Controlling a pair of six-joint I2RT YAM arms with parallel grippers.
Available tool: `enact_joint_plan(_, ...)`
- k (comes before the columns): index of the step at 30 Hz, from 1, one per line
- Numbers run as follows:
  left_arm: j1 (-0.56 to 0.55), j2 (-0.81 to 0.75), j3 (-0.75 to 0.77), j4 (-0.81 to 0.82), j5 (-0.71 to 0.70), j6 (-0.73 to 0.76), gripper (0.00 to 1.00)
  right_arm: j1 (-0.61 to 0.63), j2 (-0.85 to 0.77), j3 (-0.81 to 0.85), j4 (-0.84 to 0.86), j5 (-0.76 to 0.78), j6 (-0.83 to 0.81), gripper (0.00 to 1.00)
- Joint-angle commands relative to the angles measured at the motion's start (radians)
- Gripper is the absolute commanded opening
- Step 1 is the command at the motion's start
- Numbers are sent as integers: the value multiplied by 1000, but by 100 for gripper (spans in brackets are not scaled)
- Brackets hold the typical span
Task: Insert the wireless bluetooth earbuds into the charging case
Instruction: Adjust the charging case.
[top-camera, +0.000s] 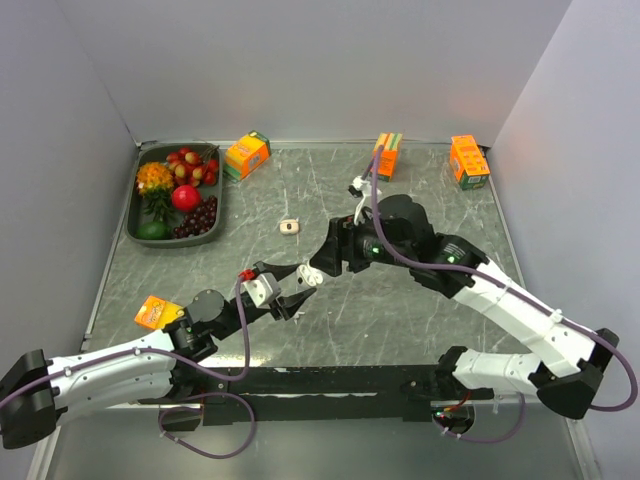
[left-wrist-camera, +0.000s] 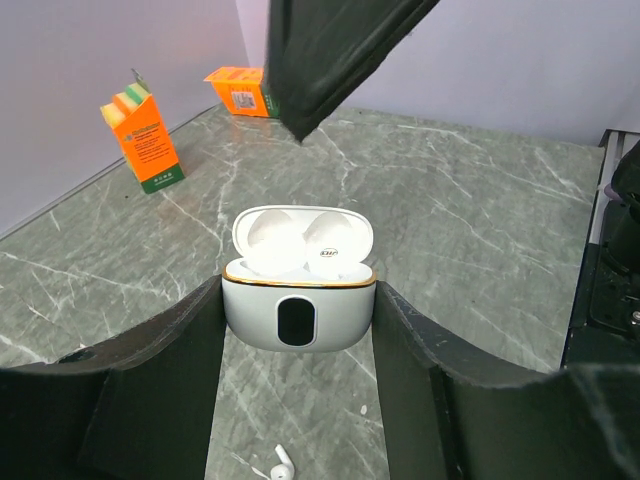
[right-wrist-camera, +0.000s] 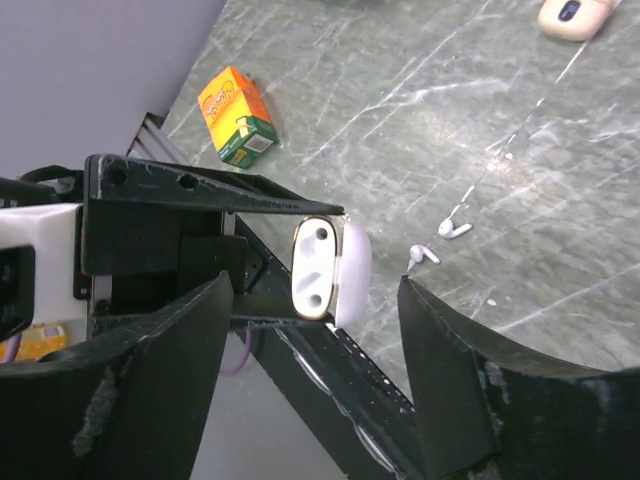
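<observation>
An open white charging case with a gold rim and a dark oval on its front hangs above the table, my left gripper shut on its sides. Both of its wells look empty. Two white earbuds lie on the marble below it, and the left wrist view shows one earbud at its bottom edge. My right gripper hovers just beyond the case, open and holding nothing. In the top view the left gripper and right gripper meet near the table's middle.
A small tan case lies closed on the table behind the grippers. Orange cartons stand at the back and one lies at the front left. A dark tray of fruit sits back left.
</observation>
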Motion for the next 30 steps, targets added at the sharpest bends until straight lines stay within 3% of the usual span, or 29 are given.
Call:
enact_joint_plan(1, -6, 7, 21, 53, -2, -17, 1, -4, 61, 17, 44, -31, 19, 72)
enact_joint_plan(7, -6, 7, 29, 53, 4, -20, 1, -5, 93, 27, 19, -29, 12, 67)
enact_joint_plan(16, -5, -3, 29, 51, 1, -19, 1, -4, 104, 7, 11, -31, 10, 50)
enact_joint_plan(30, -5, 9, 44, 57, 4, -13, 1, -4, 115, -23, -5, -52, 1, 50)
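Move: The open white charging case, held in the left hand's fingertips, lies about 1 cm ahead of the right hand, 5 cm left and 4 cm below. From the right hand, the pink case stands some 16 cm ahead and 10 cm left, and the loose earbuds about 2 cm back and 7 cm left, all roughly 25 cm down. For the left hand, the charging case is within 1 cm of its hand point, level. The right hand sinks about 4 cm, edging left, towards the charging case's open lid, fingers narrowing without fully shutting. ##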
